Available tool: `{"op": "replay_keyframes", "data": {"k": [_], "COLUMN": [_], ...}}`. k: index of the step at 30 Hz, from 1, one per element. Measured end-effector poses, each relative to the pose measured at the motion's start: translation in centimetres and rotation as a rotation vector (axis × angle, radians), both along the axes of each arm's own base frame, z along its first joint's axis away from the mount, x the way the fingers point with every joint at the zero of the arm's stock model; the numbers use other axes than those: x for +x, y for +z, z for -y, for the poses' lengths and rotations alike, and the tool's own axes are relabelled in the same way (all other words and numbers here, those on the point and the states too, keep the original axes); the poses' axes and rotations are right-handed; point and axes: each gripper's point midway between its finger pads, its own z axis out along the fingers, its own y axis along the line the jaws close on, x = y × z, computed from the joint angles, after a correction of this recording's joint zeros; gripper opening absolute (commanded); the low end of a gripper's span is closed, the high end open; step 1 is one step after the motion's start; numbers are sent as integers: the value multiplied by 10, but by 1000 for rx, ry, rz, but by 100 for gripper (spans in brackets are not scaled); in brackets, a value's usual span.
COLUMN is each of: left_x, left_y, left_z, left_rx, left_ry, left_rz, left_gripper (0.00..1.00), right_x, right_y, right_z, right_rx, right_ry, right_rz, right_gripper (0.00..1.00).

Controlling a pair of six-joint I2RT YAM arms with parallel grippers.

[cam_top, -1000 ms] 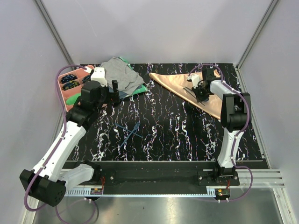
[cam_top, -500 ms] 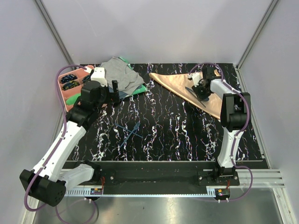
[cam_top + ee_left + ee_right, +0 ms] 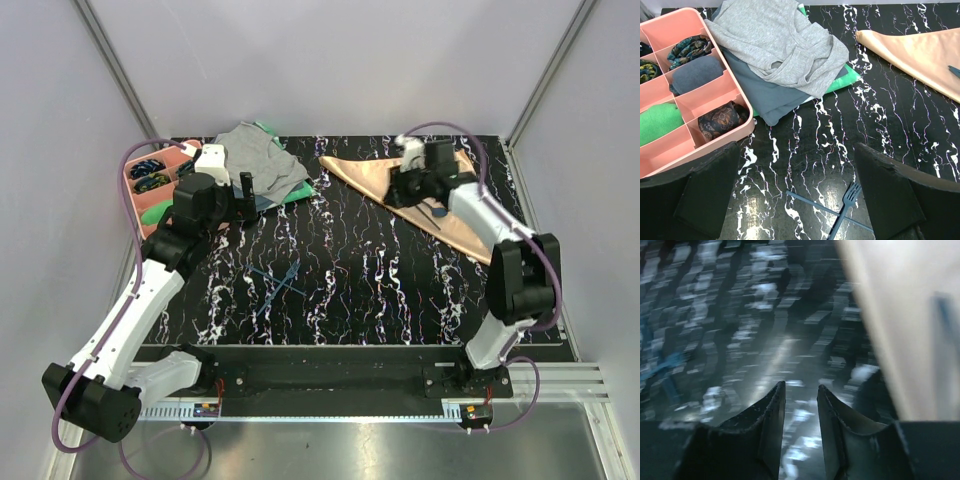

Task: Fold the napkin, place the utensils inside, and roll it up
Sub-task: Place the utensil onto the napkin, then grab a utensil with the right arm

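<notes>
The peach napkin (image 3: 375, 175) lies folded into a triangle at the back right of the table. Two dark blue utensils rest on it. My right gripper (image 3: 395, 192) hovers over the napkin's left part, its jaws a little apart with nothing between them. The right wrist view is blurred; it shows the gripper (image 3: 801, 387) over the dark table, the napkin (image 3: 905, 315) to its right. A fork (image 3: 847, 200) and another utensil (image 3: 810, 202) lie crossed mid-table (image 3: 280, 285). My left gripper (image 3: 796, 146) hangs wide open above them, near the cloth pile (image 3: 246, 190).
A pink compartment tray (image 3: 140, 212) with small rolled items stands at the back left. A grey cloth (image 3: 255, 160) lies piled over a green cloth (image 3: 300, 192) next to it. Grey walls enclose the table on three sides.
My right gripper opened and let go of the utensil, which stays on the napkin. It then swung left and up, fast enough to blur its view. The left arm has not moved.
</notes>
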Motion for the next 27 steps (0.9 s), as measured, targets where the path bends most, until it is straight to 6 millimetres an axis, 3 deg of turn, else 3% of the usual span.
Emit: {"op": "replay_keyframes", "data": {"k": [3, 7, 10, 13, 15, 21, 27], "left_x": [0, -1, -1, -2, -2, -4, -6], "left_y": [0, 0, 1, 3, 4, 8, 11], "left_z": [2, 3, 3, 2, 2, 1, 1], "left_rx": [-8, -13, -14, -16, -17, -21, -27], "left_ry": [-6, -11, -11, -10, -11, -11, -12], "left_rz": [-1, -3, 0, 5, 9, 21, 29], "left_gripper": [99, 99, 99, 99, 99, 99, 99], "right_x": [-51, -132, -185, -222, -237, -241, -233], "right_y": [10, -8, -28, -48, -60, -73, -74], "right_z": [-88, -204, -261, -299, -318, -354, -359], "right_rx": [134, 230, 213, 174, 147, 92, 39], "right_ry": [131, 338, 458, 543, 570, 554, 556], "right_rz": [-21, -122, -154, -165, -172, -116, -36], "right_gripper": [36, 39, 39, 39, 39, 41, 42]}}
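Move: The fork lies on the bare table some 33 cm to the right hand's left, 21 cm back and about 12 cm below. The loose chopstick crossing it has its middle about 33 cm to the hand's left and 18 cm back; behind the hand's departure, the napkin's middle is 16 cm right and 6 cm ahead, and the spoon on it about 10 cm right and 5 cm ahead. From the left hand the fork is about 10 cm back, 8 cm right and 26 cm below. Empty and already clear of the napkin, the right hand sweeps fast to its left and back across the bare table, some 36 cm left and 23 cm back, staying nearly level at first and then sinking about 7 cm towards the crossed fork and chopstick. The wrist swings about 30 degrees counter-clockwise on the way, most of the travel is done in the first half, and the hand then eases to a near stop with its part-open fingers a few centimetres above the fork's handle, touching nothing yet. ##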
